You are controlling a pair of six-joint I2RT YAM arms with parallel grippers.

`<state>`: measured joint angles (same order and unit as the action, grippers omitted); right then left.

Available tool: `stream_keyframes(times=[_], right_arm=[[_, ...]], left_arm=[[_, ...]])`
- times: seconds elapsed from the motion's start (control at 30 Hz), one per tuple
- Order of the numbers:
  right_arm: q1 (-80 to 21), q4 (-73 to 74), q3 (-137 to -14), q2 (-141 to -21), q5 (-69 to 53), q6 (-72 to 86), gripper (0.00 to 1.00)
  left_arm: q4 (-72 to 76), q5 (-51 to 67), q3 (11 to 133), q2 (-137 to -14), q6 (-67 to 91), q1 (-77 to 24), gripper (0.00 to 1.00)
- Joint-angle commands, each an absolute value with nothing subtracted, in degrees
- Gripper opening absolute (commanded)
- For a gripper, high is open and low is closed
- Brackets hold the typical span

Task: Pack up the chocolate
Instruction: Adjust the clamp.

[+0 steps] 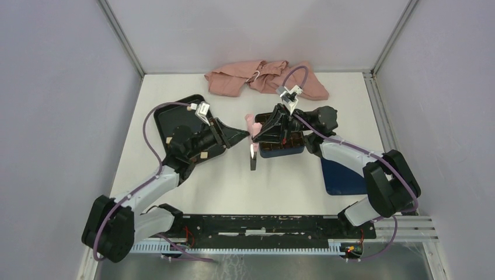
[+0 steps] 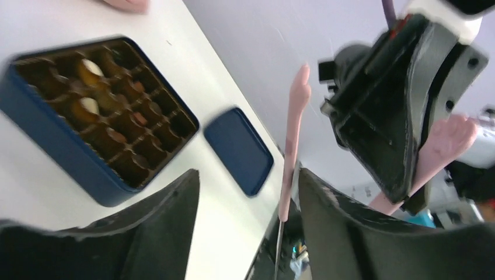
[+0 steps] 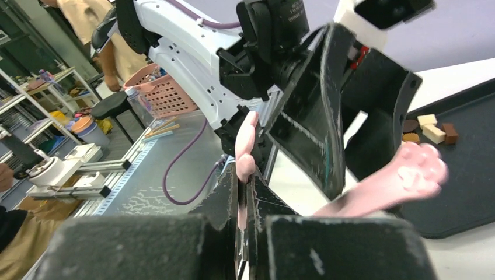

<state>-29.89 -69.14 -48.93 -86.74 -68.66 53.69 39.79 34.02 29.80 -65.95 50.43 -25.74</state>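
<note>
Pink paw-tipped tongs [image 1: 251, 123] hang between my two grippers, above the table beside the dark blue box [image 1: 283, 147]. My right gripper [image 3: 242, 178] is shut on one pink tong arm [image 3: 246, 143]; the other paw [image 3: 411, 172] sticks out to the right. My left gripper [image 2: 245, 175] is open, with a tong arm [image 2: 293, 128] close by its right finger. The box [image 2: 52, 140] has a brown gridded insert holding a few pieces of chocolate [image 2: 89, 106]. More chocolate [image 3: 429, 131] lies on the black tray [image 3: 467, 181].
The box's blue lid [image 1: 341, 175] lies flat right of the box, under the right arm. The black tray [image 1: 175, 119] sits at the left under the left arm. A pink cloth [image 1: 265, 79] is bunched at the back wall. Grey walls close in three sides.
</note>
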Motion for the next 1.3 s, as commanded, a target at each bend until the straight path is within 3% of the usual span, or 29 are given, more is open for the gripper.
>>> stream_keyframes(times=[0.0,0.13,0.3,0.43,0.57,0.73,1.03,1.27], right_arm=[[-28.21,-74.73,-51.23,-85.00,-72.60,58.15,0.00],[-26.48,-74.64,-51.09,-84.92,-72.80,58.29,0.00],[-26.21,-71.98,-50.51,-85.42,-70.42,58.45,0.00],[-26.14,-67.04,-50.54,-85.69,-68.76,58.32,0.00],[-25.57,-66.42,-50.19,-85.61,-67.44,60.20,0.00],[-25.27,-66.78,-49.49,-85.53,-66.81,61.22,0.00],[-25.35,-68.47,-48.57,-86.17,-66.27,62.00,0.00],[-25.79,-69.89,-47.73,-86.75,-65.48,62.98,0.00]], left_arm=[[28.68,20.21,27.55,-53.12,41.75,-24.66,0.81],[27.71,19.24,23.17,-44.64,39.95,-24.75,0.91],[46.92,27.82,13.31,-38.02,43.14,-26.21,0.93],[43.02,20.28,12.98,-36.75,39.68,-32.77,0.94],[44.79,13.74,13.50,-40.76,39.44,-38.70,0.94],[55.32,16.59,13.81,-50.73,44.61,-40.02,0.99],[57.24,13.17,18.28,-58.83,44.52,-42.87,1.00],[62.58,13.41,22.22,-67.05,45.75,-46.39,0.92]])
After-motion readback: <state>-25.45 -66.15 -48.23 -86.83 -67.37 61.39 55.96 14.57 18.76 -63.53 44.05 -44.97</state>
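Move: The clamp's bare metal bend, which the left hand goes for, lies about 7 cm back, 4 cm right and 4 cm below it. The chocolate box is some 14 cm to the left hand's right, 5 cm ahead and 18 cm down; the black tray is 19 cm to its left, 6 cm ahead and 19 cm down. The right hand already pinches one pink arm; from it the bend is about 7 cm back, 1 cm left and 6 cm lower. Still pinching one pink arm of the clamp, the right hand eases about 3 cm forward and right, rolling some 10 degrees. The left hand, its fingers spreading from half to almost fully open, swings left and up by about 5 cm, pulls back, then comes in rightward and lower to bracket the clamp's metal bend; no grip there yet. ##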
